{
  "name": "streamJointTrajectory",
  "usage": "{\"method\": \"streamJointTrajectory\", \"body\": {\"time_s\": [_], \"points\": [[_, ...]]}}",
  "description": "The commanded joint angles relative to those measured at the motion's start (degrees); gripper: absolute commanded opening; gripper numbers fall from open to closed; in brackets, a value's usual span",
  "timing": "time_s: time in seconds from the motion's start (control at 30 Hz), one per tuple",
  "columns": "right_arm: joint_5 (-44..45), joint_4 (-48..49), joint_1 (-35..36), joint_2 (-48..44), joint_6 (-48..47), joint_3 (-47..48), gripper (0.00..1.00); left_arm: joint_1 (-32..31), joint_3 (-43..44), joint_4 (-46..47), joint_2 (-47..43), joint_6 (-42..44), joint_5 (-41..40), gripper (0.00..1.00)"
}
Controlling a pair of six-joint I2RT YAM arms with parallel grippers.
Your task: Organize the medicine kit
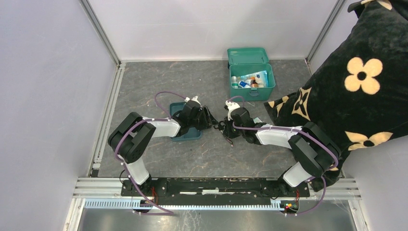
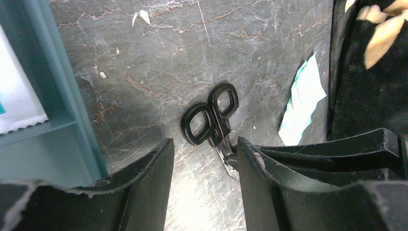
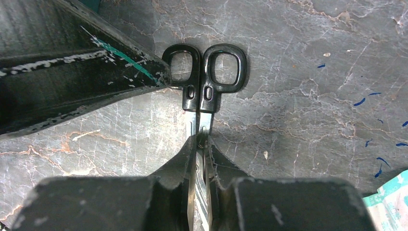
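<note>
The medicine kit (image 1: 267, 86) stands open at the back right, its lid (image 1: 248, 55) tipped back and several packets and bottles inside. Black-handled scissors (image 3: 207, 72) lie closed on the grey table between my arms. My right gripper (image 3: 201, 139) is shut on their metal blades, with the handles pointing away from it. My left gripper (image 2: 204, 142) is open and faces the scissors (image 2: 211, 115) from the handle side. One left fingertip (image 3: 161, 77) is near a handle loop. In the top view the two grippers, left (image 1: 211, 121) and right (image 1: 222, 126), meet at mid-table.
A shallow teal divided tray (image 1: 185, 134) lies under my left wrist, with a white packet (image 2: 14, 96) in it. A teal-and-white sachet (image 2: 303, 101) lies on the table beside a big black pillow with cream flowers (image 1: 356, 86) at the right. Walls enclose the table.
</note>
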Motion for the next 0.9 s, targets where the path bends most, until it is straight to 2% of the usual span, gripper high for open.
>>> {"method": "streamJointTrajectory", "body": {"time_s": [0.0,0.1,0.3,0.37,0.73,0.87], "points": [[-1.43,-3.30,-0.25,0.18,0.81,-2.29,0.07,-0.71,1.54,0.63,1.80,-2.79,-1.32,0.56],[-0.74,-4.22,-0.30,-0.26,0.32,-1.88,0.10,-0.80,1.23,-0.14,1.20,-2.99,-2.68,0.56],[1.17,-6.74,-0.25,-3.26,-1.01,-0.89,0.32,-0.81,-0.04,-3.16,-1.26,-3.06,-7.79,0.56],[2.39,-7.34,0.03,-3.59,-1.57,-0.16,0.36,-0.83,-0.71,-3.91,-1.71,-3.23,-8.74,0.56],[4.15,-10.63,3.42,-2.22,-2.03,2.93,0.50,-0.72,-3.59,-9.22,-6.21,-2.47,-17.23,0.57],[5.67,-11.73,4.50,-0.45,-2.27,4.18,0.51,-0.72,-5.37,-6.92,-8.11,-1.72,-16.05,0.59]]}}
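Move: The closed right fingertips are at the scissors' middle, on the blades roughly 1 cm below the hand point; the white-green gauze packets lie about 13 cm to this hand's right and 2 cm farther out. From the left hand, hovering by the scissors' handles, the scissors' middle is some 4 cm right, 3 cm back and 3 cm lower. The blue-green tray's middle is about 12 cm to the left hand's left, 2 cm ahead and 2 cm lower. The right hand lets go of the scissors' blades, its fingers spreading to about half open on either side of them while it draws back about 2 cm at table level. The left hand, fingers staying open, slips away from the scissors, some 4 cm left towards the tray, turning about 10 degrees counter-clockwise and pushing the tray along with its side. ##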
